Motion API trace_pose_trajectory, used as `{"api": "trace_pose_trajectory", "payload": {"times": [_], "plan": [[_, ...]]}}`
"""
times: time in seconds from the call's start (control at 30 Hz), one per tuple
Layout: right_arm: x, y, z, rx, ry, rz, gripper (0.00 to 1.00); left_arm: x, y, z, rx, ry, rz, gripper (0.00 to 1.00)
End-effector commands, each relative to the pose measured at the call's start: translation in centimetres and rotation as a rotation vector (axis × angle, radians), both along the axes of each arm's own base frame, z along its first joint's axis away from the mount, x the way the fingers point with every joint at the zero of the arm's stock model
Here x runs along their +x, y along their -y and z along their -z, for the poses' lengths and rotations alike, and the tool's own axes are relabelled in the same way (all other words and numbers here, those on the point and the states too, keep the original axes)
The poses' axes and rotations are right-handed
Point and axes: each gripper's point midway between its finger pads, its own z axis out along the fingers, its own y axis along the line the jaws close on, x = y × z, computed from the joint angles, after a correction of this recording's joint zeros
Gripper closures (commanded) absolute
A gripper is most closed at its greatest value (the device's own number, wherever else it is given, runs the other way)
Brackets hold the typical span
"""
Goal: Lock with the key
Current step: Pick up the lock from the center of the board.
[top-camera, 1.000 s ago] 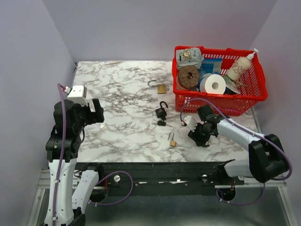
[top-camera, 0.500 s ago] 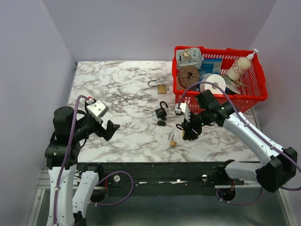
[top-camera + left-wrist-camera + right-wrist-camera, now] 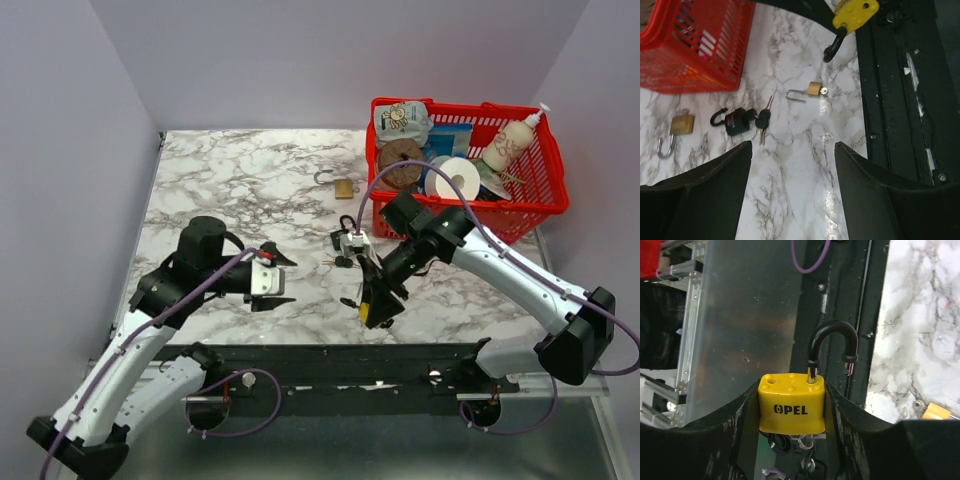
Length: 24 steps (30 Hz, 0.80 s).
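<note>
My right gripper (image 3: 372,298) is shut on a yellow padlock (image 3: 791,405) marked OPEL, holding it by its sides above the table's near edge. Its black shackle (image 3: 832,340) stands open. A key ring and a dark key head (image 3: 782,442) hang under the body. The padlock also shows in the top view (image 3: 366,313) and the left wrist view (image 3: 855,10). My left gripper (image 3: 275,278) is open and empty, well above the marble (image 3: 790,200), left of the right gripper.
A black padlock (image 3: 736,121) with keys (image 3: 762,120) lies mid-table (image 3: 343,238). A small brass padlock (image 3: 814,90) lies near the front edge. Another brass padlock (image 3: 343,187) lies further back. A red basket (image 3: 450,215) of items stands at the back right.
My left arm has swung down and toward the table's middle. My right gripper has moved left and toward the near edge, over the small brass padlock.
</note>
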Motion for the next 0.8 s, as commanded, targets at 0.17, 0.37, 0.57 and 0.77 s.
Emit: {"api": "trace_pose_trajectory", "payload": {"times": [0.17,0.37,0.57,0.77], "plan": [[-1.5,-1.3,-2.0,0.038,-0.143,-0.029,0.90,-0.1,7.4,1.1,0.127,0.190,0.086,0.37],[-1.6,-1.4,-2.0,0.039,-0.160,-0.026,0.91,-0.8,9.8,1.2,0.134,0.217,0.103,0.43],[-1.6,-1.6,-2.3,0.042,-0.161,-0.031,0.90,-1.9,10.2,2.6,0.175,0.242,0.155,0.45],[-1.6,-1.5,-2.0,0.036,-0.157,-0.024,0.90,-2.6,10.2,3.4,0.201,0.248,0.201,0.55]]}}
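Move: The yellow lock, open shackle towards the left hand, is about 15 cm to that hand's right, 5 cm nearer the base and roughly 3 cm lower; for the right hand it is already between the fingers. On the table some 25 cm below the left hand, the small brass lock lies 21 cm right and 3 cm ahead, the keys 14 cm right and 13 cm ahead, and the black lock 14 cm right and 18 cm ahead. Rightward, quick at first then easing almost to a stop, the left hand travels about 10 cm towards the yellow lock's shackle, sinking and drawing back some 3 cm each, while its wrist tilts and turns clockwise around 10 degrees. Its fingers narrow from three-quarters open to about half. The right hand keeps the lock body pinched, shifting only about 1 cm and tilting slightly. ##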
